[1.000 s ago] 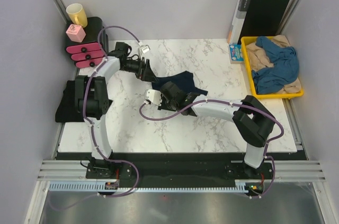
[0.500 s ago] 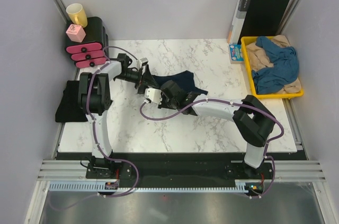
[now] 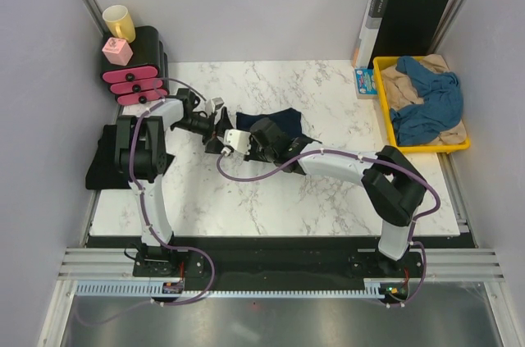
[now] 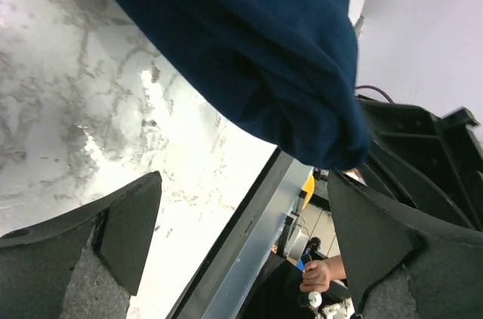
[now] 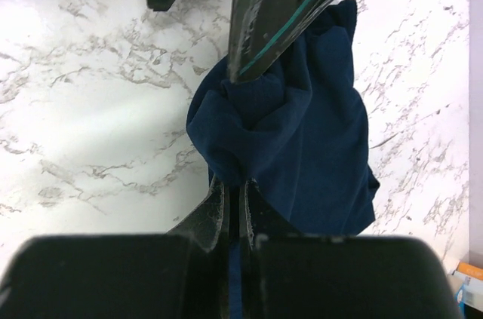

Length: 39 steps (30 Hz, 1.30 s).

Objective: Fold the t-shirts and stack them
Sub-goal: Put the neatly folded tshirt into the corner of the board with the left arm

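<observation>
A dark navy t-shirt [image 3: 279,121] hangs bunched over the marble table [image 3: 328,199] near its middle. My right gripper [image 3: 254,132] is shut on a fold at the shirt's left end; in the right wrist view its fingertips [image 5: 240,183] pinch the navy cloth [image 5: 302,130]. My left gripper [image 3: 221,127] stands open just left of that grip, its fingers [image 4: 113,236] wide apart with nothing between them and the navy shirt [image 4: 249,47] just past their tips. A medium-blue t-shirt [image 3: 431,101] and a beige one [image 3: 406,83] lie crumpled in the yellow tray [image 3: 380,101].
A black orange-edged folder [image 3: 406,23] leans on the back wall behind the tray. A pink and black stand [image 3: 135,84] with a yellow mug [image 3: 119,23] and a pink cube [image 3: 117,52] fills the back left corner. Dark folded cloth [image 3: 102,162] lies on the table's left edge.
My left gripper has swung toward me and closer to the right gripper, staying open. The right gripper has shifted a little to the back left with the navy shirt.
</observation>
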Each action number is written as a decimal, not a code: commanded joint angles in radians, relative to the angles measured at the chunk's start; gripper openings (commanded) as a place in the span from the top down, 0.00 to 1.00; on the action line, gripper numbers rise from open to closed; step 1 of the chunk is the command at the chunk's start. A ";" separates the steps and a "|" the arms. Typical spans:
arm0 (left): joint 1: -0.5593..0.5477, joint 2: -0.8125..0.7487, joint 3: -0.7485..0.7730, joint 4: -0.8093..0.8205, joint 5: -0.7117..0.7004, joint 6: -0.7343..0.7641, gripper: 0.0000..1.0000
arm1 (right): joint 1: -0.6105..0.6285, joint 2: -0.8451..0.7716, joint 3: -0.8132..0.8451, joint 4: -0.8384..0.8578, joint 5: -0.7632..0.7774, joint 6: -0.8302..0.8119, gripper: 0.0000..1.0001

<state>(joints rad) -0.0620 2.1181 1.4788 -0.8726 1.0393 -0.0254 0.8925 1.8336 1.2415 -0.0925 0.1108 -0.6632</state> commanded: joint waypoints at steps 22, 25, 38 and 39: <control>-0.009 -0.026 -0.055 0.426 0.018 -0.404 0.00 | 0.002 0.015 0.039 0.045 -0.026 0.013 1.00; -0.012 -0.069 -0.080 0.471 0.047 -0.430 0.00 | 0.002 0.019 0.039 0.045 -0.023 0.014 1.00; -0.036 -0.014 -0.121 0.546 0.022 -0.505 0.01 | 0.006 0.049 0.081 0.046 -0.023 0.013 1.00; -0.039 -0.012 -0.126 0.549 0.019 -0.510 0.00 | 0.006 0.049 0.082 0.043 -0.023 0.010 1.00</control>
<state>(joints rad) -0.0872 2.0956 1.3685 -0.3630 1.0523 -0.4789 0.8951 1.8793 1.2690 -0.0822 0.0971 -0.6655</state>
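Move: To the right and a little ahead of the open left gripper lies the t-shirt's raised left end, about 5 cm forward, 5 cm right and 2 cm lower. The right fingers are already shut on the t-shirt beside it; from them that end is roughly 2 cm forward, 5 cm left and 2 cm lower. The black square sits some 25 cm left of the left hand, 6 cm back and 5 cm lower; the pink drawers stand about 21 cm left and 14 cm ahead of it. Swinging forward about 5 cm, the wide-open left jaws dip some 2 cm and come back up, easing a couple of centimetres right and turning about 10 degrees counter-clockwise to straddle the t-shirt's raised left end. The right hand keeps its pinch, rising slightly, pausing, then sinking a centimetre or two. ##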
